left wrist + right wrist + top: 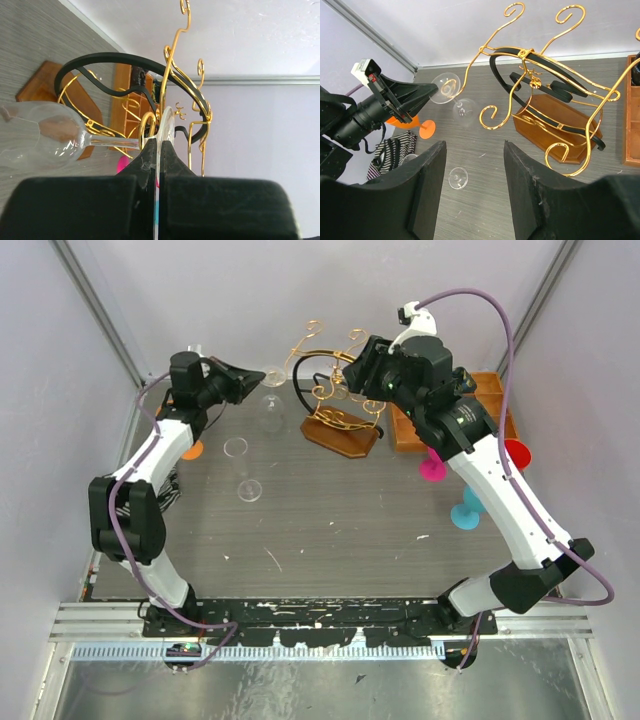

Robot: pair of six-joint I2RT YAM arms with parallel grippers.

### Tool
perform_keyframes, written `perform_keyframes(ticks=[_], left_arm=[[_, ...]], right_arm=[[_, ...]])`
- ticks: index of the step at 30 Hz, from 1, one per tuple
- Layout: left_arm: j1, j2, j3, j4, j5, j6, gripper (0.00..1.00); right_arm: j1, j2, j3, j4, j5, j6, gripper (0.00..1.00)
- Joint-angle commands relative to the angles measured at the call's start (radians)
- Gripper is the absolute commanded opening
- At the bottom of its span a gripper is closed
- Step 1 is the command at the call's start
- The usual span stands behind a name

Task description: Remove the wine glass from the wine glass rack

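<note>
The wine glass (42, 135) is clear and hangs tilted, bowl low, beside the wine glass rack (176, 65). My left gripper (160, 142) is shut on the edge of its round foot, which sits right at the end curl of one gold arm. In the right wrist view the wine glass (461, 107) hangs just left of the rack (540, 85), with the left gripper (415, 95) on its foot. My right gripper (474, 150) is open and holds nothing; it hovers over the rack (335, 405). From above, the left gripper (256, 379) and right gripper (352, 368) flank the rack.
One clear glass stands on the table left of centre. An orange wooden tray (410, 430) stands right of the rack. A pink (432, 468), a blue (465, 512) and a red glass (516, 452) sit under the right arm, an orange one (193, 450) by the left arm.
</note>
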Motion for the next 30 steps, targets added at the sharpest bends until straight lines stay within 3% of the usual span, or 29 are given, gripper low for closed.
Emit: perform_keyframes(ticks=[1,15,23,30], left_arm=[[-0.006,-0.031,-0.031,0.163,0.048,-0.090,0.00],[-0.040,0.114,0.098,0.270,0.049,-0.142,0.00],[0.037,0.194,0.236,0.257,-0.022,-0.045,0.00],[0.106,0.050,0.258,0.221,-0.001,0.154,0.00]], right_arm=[[-0.004,-0.038,0.000,0.046,0.005,-0.010,0.55],[-0.005,-0.042,-0.004,0.045,0.016,-0.028,0.54],[-0.009,-0.052,0.006,0.044,0.023,-0.068,0.55],[-0.010,-0.023,0.036,0.023,-0.018,-0.090,0.55]])
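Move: The left hand already pinches the clear wine glass by its foot; its middle hangs some 8 cm below, about 2 cm ahead and 3 cm right. The rack's hook lies roughly 4 cm right and 1 cm ahead, just under finger height. The rack's body is about 16 cm right, 3 cm back and 14 cm lower; the standing clear glass is about 22 cm back, 4 cm left and 20 cm down. From the right hand, the hanging glass is around 13 cm ahead, 17 cm left and 22 cm below. Keeping its pinch on the foot of the upside-down wine glass, the left hand first eases about 3 cm right and 2 cm up, then sweeps some 7 cm forward, curving left and rising at the end, away from the rack's hook. Its fingers tip up by roughly 10 degrees. ##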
